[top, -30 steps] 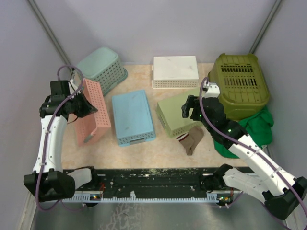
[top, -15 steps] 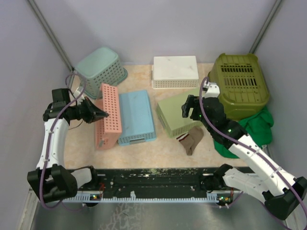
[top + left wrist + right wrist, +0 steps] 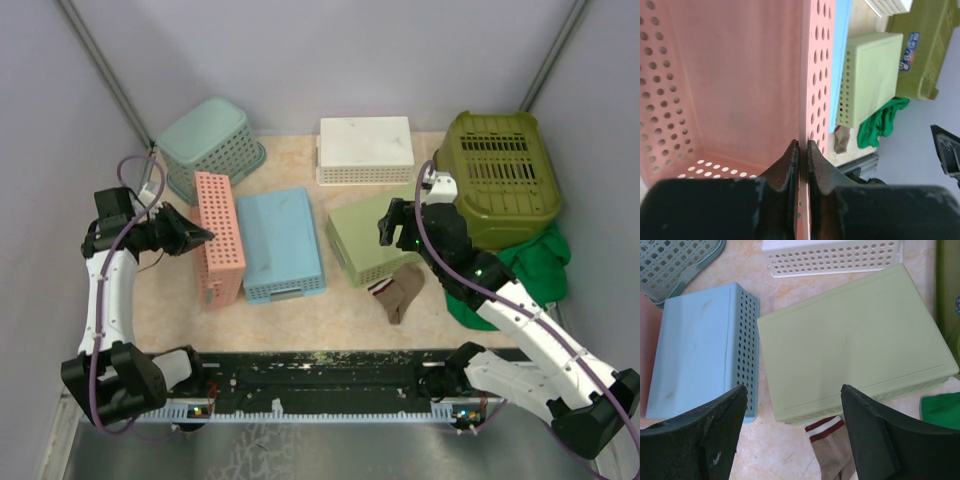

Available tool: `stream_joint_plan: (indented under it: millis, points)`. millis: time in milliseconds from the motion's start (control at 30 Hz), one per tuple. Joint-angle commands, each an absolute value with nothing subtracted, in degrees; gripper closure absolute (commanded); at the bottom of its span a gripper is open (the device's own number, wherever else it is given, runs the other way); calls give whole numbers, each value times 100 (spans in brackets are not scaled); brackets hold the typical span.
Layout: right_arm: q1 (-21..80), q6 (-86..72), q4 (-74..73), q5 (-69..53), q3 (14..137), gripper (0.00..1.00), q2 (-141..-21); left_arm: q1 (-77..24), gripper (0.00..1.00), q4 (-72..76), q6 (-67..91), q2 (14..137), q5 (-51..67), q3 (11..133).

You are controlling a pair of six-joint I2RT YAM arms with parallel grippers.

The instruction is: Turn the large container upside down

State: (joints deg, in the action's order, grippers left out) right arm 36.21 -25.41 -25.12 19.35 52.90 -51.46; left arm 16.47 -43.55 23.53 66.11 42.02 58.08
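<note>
My left gripper (image 3: 203, 237) is shut on the long wall of a pink perforated basket (image 3: 220, 235), which stands on its side with the opening facing left. In the left wrist view the fingertips (image 3: 802, 146) pinch that wall, with the basket's inside (image 3: 730, 75) to the left. A large olive-green slotted container (image 3: 500, 175) sits bottom-up at the back right; it also shows in the left wrist view (image 3: 922, 45). My right gripper (image 3: 397, 224) is open and empty above a light green box (image 3: 855, 345), its fingers (image 3: 715, 440) wide apart.
A blue box (image 3: 278, 242) lies bottom-up right beside the pink basket. A teal basket (image 3: 205, 140) is at the back left and a white basket (image 3: 365, 148) at the back middle. A striped sock (image 3: 402, 290) and a green cloth (image 3: 530, 262) lie near the right arm.
The pink basket has turned from a tilted position to standing on its side, against the blue box. My left arm moved only slightly. The right arm has not moved.
</note>
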Motion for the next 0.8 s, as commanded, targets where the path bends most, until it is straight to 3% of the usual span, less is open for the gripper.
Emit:
stream_joint_plan:
  millis: [0, 233, 533, 767]
  points:
    - [3586, -2441, -2160, 1886, 5316, 24, -5144, 1748, 85, -4776, 2012, 6627, 2701, 5767]
    - [3586, -2454, -2162, 1874, 5322, 24, -5155, 1749, 50, -5112, 2039, 6249, 1268, 5950]
    - [3586, -2508, -2099, 1750, 5352, 24, -5228, 1749, 48, -5354, 2149, 5867, -218, 6095]
    - [3586, -2548, -2107, 1724, 5348, 24, -5244, 1749, 47, -5292, 2098, 5577, -425, 6241]
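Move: At the left hand's fingertips is the upper rim of the pink large container, stood on its long side with the opening to the left; its middle lies about 4 cm to the right, 1 cm ahead and 9 cm below. The blue container is some 17 cm right, about 1 cm ahead, and the teal one some 26 cm ahead and 3 cm left, both roughly 12 cm lower. From the right hand, the pink container is about 43 cm left, 2 cm back and 14 cm below. Loosening its pinch on the pink container's rim, the left hand opens its fingers to about half and swings some 11 cm to the left, away from the blue container, easing back slightly late on. The wrist rolls left side up by about 30 degrees while turning nearly as far counter-clockwise; the parted fingers end either side of the rim, with contact there unclear. ##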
